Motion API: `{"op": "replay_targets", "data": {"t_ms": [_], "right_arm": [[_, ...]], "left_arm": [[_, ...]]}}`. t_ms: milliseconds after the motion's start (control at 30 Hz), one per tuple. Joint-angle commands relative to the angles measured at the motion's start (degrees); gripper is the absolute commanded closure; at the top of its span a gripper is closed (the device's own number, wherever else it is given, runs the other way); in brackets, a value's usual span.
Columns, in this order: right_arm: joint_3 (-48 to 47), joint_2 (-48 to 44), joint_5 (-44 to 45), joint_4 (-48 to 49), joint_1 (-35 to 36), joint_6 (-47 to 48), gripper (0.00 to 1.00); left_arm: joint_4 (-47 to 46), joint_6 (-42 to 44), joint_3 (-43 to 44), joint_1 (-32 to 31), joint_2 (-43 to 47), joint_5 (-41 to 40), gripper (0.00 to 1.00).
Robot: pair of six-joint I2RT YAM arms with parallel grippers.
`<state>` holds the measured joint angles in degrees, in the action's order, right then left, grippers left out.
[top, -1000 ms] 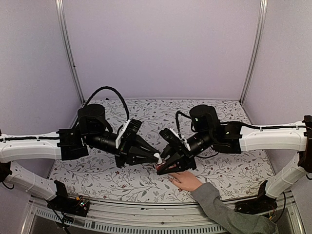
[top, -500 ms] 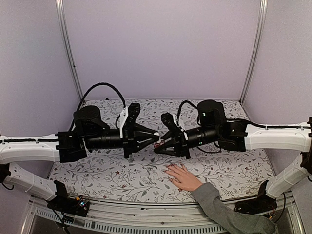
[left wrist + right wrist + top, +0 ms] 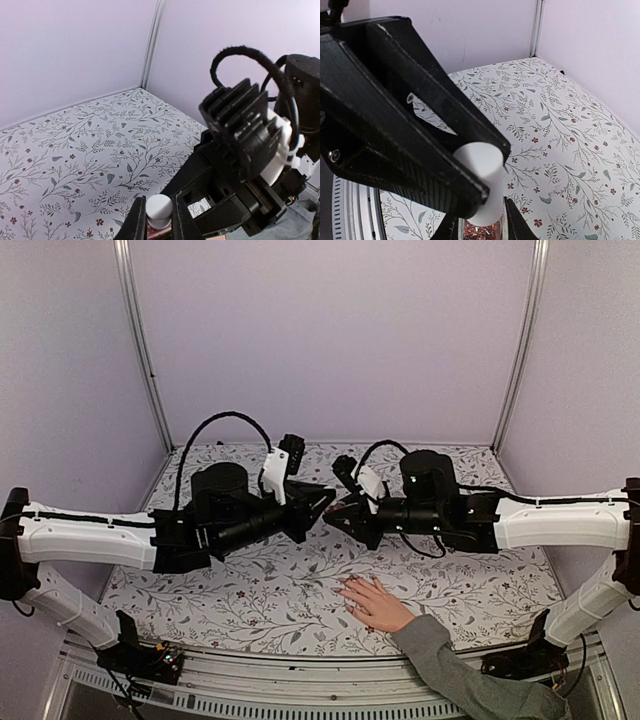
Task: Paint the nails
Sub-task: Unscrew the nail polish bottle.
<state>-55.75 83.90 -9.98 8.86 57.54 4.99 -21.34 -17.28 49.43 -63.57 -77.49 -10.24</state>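
A light-skinned hand in a grey sleeve lies flat on the floral table near the front, fingers spread toward the left. Its nails are too small to make out. Above and behind it my two grippers meet tip to tip around a small polish bottle. My left gripper is shut on the bottle's white cap. My right gripper is shut on the red glitter bottle just under that cap. In the top view the left gripper and right gripper hang above the cloth.
The floral cloth covers the table up to the lilac walls and two metal corner posts. Black cables loop over both wrists. A small circuit board sits at the front left rail.
Both arms have swung back from the hand, carrying the bottle away. The hand has stayed flat on the cloth.
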Motion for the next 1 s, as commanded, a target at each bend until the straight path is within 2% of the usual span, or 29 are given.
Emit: {"op": "replay_targets", "data": {"t_ms": [0,133,267,367,467,600,700,800,900,967], "right_arm": [[-1.8,1.0,6.1,4.7,0.7,-0.6,1.0],[-2.8,2.1,8.1,4.9,0.7,-0.5,1.0],[-3.1,3.1,7.4,5.3,0.7,-0.4,1.0],[-2.7,2.8,6.6,5.3,0.7,-0.4,1.0],[-1.9,2.3,5.8,5.1,0.6,-0.1,1.0],[-0.8,1.7,2.2,5.1,0.6,0.6,1.0],[0.2,1.1,-3.4,5.0,0.6,2.2,1.0],[1.1,0.1,-10.0,4.8,0.5,3.4,1.0],[1.3,-0.9,-18.7,3.6,0.3,5.0,1.0],[0.7,-1.0,-26.5,1.6,0.4,6.2,1.0]], "left_arm": [[1.9,-3.5,3.2,-2.3,-3.0,-13.9,1.0],[2.5,-3.7,4.1,-3.5,-4.0,-19.5,1.0],[2.7,-3.5,3.9,-3.7,-3.8,-19.6,0.98],[4.8,-3.3,3.8,-3.5,-1.9,-19.6,0.83],[7.9,-2.1,3.8,-2.7,0.9,-19.0,0.59],[9.7,3.2,1.8,-0.7,6.5,-11.3,0.37],[9.3,6.7,-1.4,1.3,11.8,-4.4,0.26],[9.8,8.3,-3.7,3.4,16.1,2.3,0.19],[11.9,12.1,-4.0,4.1,18.3,10.7,0.17],[12.6,16.4,-4.8,4.1,19.5,20.4,0.17]]}}
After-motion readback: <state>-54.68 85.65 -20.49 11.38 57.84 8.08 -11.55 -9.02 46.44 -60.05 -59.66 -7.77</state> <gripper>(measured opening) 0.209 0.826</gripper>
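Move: The left fingers are already shut on the white cap, at its hand point; the nail polish bottle's body sits about 4 cm straight below. The right fingers already grip that body, with the cap some 4 cm straight above them. The mannequin hand lies on the table about 8 cm back and 9 cm right of the left hand, some 23 cm lower; from the right hand it is likewise 8 cm back and 9 cm right, roughly 19 cm down. The left fingers keep their pinch on the cap while twisting it counter-clockwise some 15 degrees, both hands easing forward about 2 cm. Then they open wide, let go of the cap and retreat about 7 cm left and 5 to 6 cm up, untwisting. The right fingers keep hold of the bottle, turning slightly clockwise, then swing it counter-clockwise and back about 5 cm. ##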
